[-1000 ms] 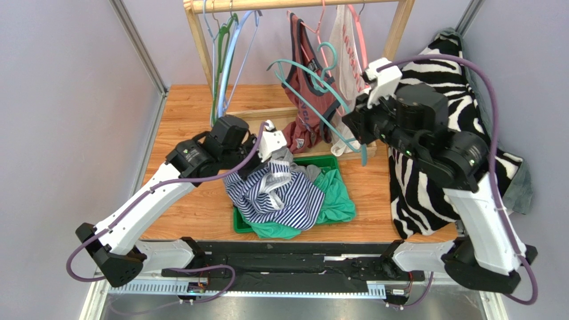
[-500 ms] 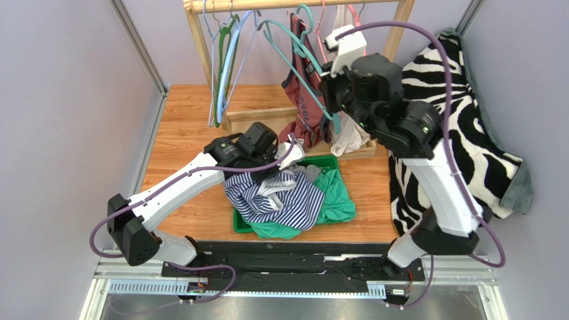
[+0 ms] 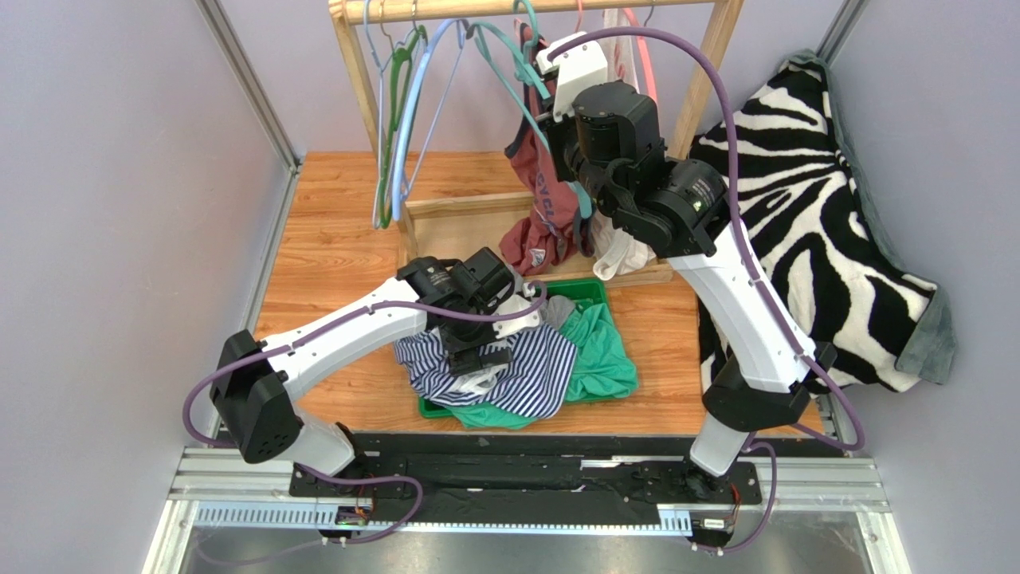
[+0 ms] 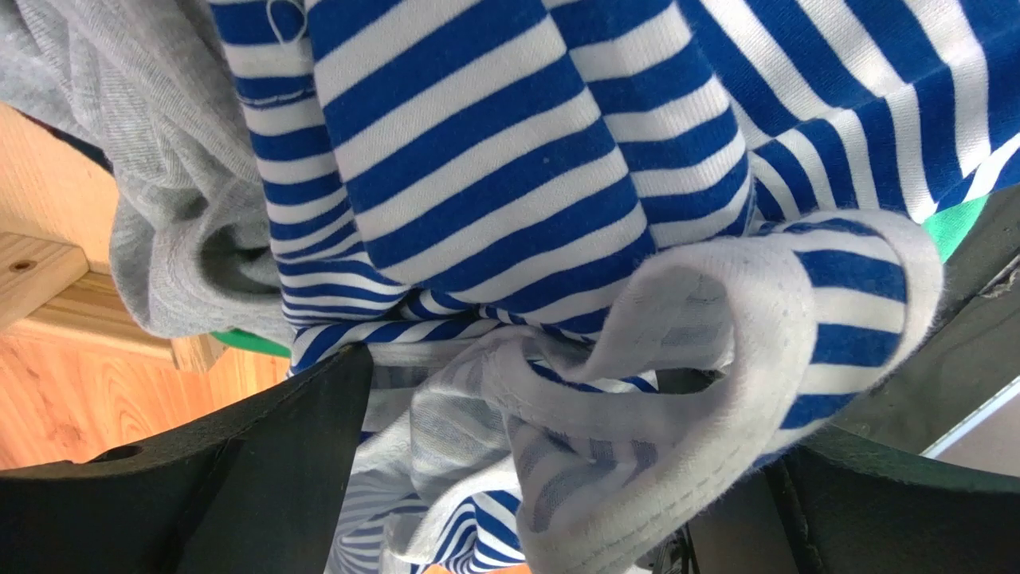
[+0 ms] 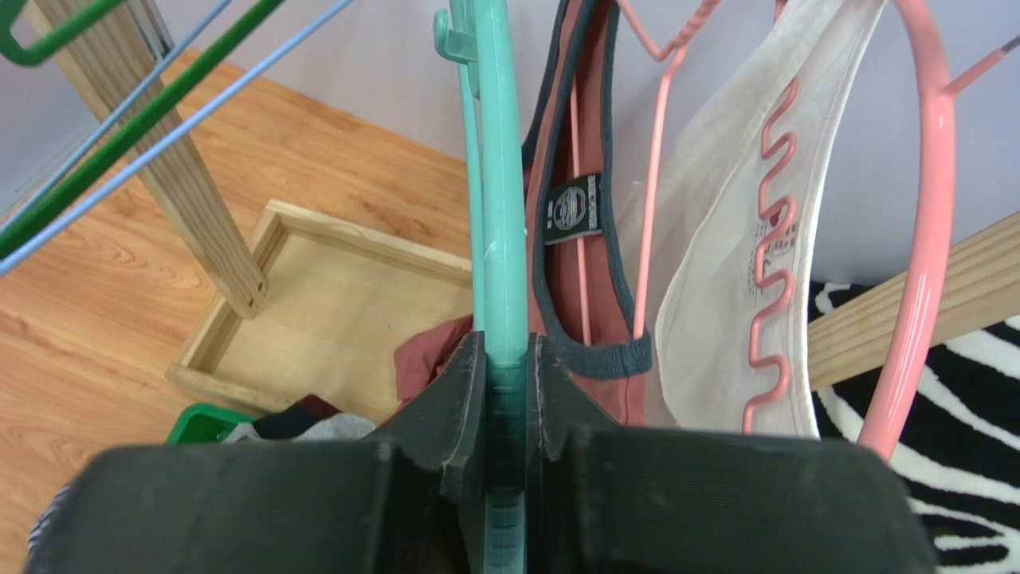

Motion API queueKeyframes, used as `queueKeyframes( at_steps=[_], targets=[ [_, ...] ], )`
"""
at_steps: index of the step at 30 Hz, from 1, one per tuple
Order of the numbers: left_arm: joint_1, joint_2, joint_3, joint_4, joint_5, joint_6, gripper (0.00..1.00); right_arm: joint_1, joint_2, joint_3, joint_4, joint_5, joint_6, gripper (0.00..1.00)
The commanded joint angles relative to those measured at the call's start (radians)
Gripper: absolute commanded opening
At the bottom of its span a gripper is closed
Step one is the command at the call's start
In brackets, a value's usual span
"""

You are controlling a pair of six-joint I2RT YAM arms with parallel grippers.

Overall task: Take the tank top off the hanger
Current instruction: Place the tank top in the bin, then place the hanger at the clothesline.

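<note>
The blue-and-white striped tank top (image 3: 533, 368) (image 4: 503, 156) lies bunched in the green bin (image 3: 594, 287), off the hanger. My left gripper (image 3: 481, 349) (image 4: 551, 466) is down on it and open, with a white-edged fold of the top lying loose between the spread fingers. The bare teal hanger (image 3: 509, 54) (image 5: 501, 179) is held up by the wooden rail (image 3: 479, 10). My right gripper (image 3: 553, 102) (image 5: 505, 359) is shut on the hanger's arm.
A maroon top (image 3: 539, 203) (image 5: 599, 120) and a white garment (image 3: 623, 251) (image 5: 718, 239) hang on pink hangers. Empty green and blue hangers (image 3: 401, 108) hang left. A green garment (image 3: 605, 359) and grey cloth (image 4: 156, 179) share the bin. Zebra cloth (image 3: 826, 203) lies at the right.
My left gripper came down over the bin and opened, letting go of the striped top. My right arm carried the teal hanger up and left to the rail.
</note>
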Motion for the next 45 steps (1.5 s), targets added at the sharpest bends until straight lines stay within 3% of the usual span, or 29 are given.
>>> queueKeyframes(
  at_steps=[1,7,10,19,27,32,45],
  targets=[
    [-0.005,-0.052,0.042,-0.033,-0.018,-0.015,0.98,0.005,0.015,0.061,0.127,0.043,-0.050,0.00],
    [-0.005,-0.116,0.310,-0.147,0.002,-0.035,0.98,0.003,0.055,0.075,0.181,0.064,-0.084,0.00],
    [-0.005,-0.167,0.413,-0.222,0.081,0.003,0.99,-0.001,0.069,0.078,0.211,0.073,-0.104,0.00],
    [-0.005,-0.431,0.530,-0.095,0.121,0.057,0.99,-0.031,0.124,0.099,0.262,0.041,-0.110,0.00],
    [0.001,-0.468,0.735,-0.127,0.090,0.082,0.99,-0.063,0.178,0.092,0.294,-0.016,-0.083,0.00],
    [0.023,-0.481,0.752,-0.113,0.045,0.093,0.99,-0.063,0.190,0.084,0.293,-0.013,-0.083,0.00],
    [0.061,-0.443,0.777,-0.072,0.004,0.092,0.99,-0.063,0.115,-0.128,0.288,-0.086,-0.011,0.00]
  ],
)
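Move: The empty left gripper stands wide open in the folds of the striped tank top, whose middle is about 3 cm below it. The green shirt lies some 15 cm to its right; the red tank top hangs 19 cm ahead and 9 cm right. From the right gripper, holding the teal hanger, the free stretch of rod is roughly 10 cm ahead, 5 cm left, 8 cm up; the red top hangs 9 cm ahead, 3 cm right, and the light-blue hanger 6 cm ahead, 10 cm left. Lift the open left gripper clear of the striped tank top, some 36 cm up, easing back and left past the bin and swinging the fingers about 60 degrees from pointing down to nearly level, forward and right. Meanwhile keep the right fingers shut on the teal hanger and carry it about 8 cm forward, then also left and slightly down at the rod, beside the light-blue hanger. ##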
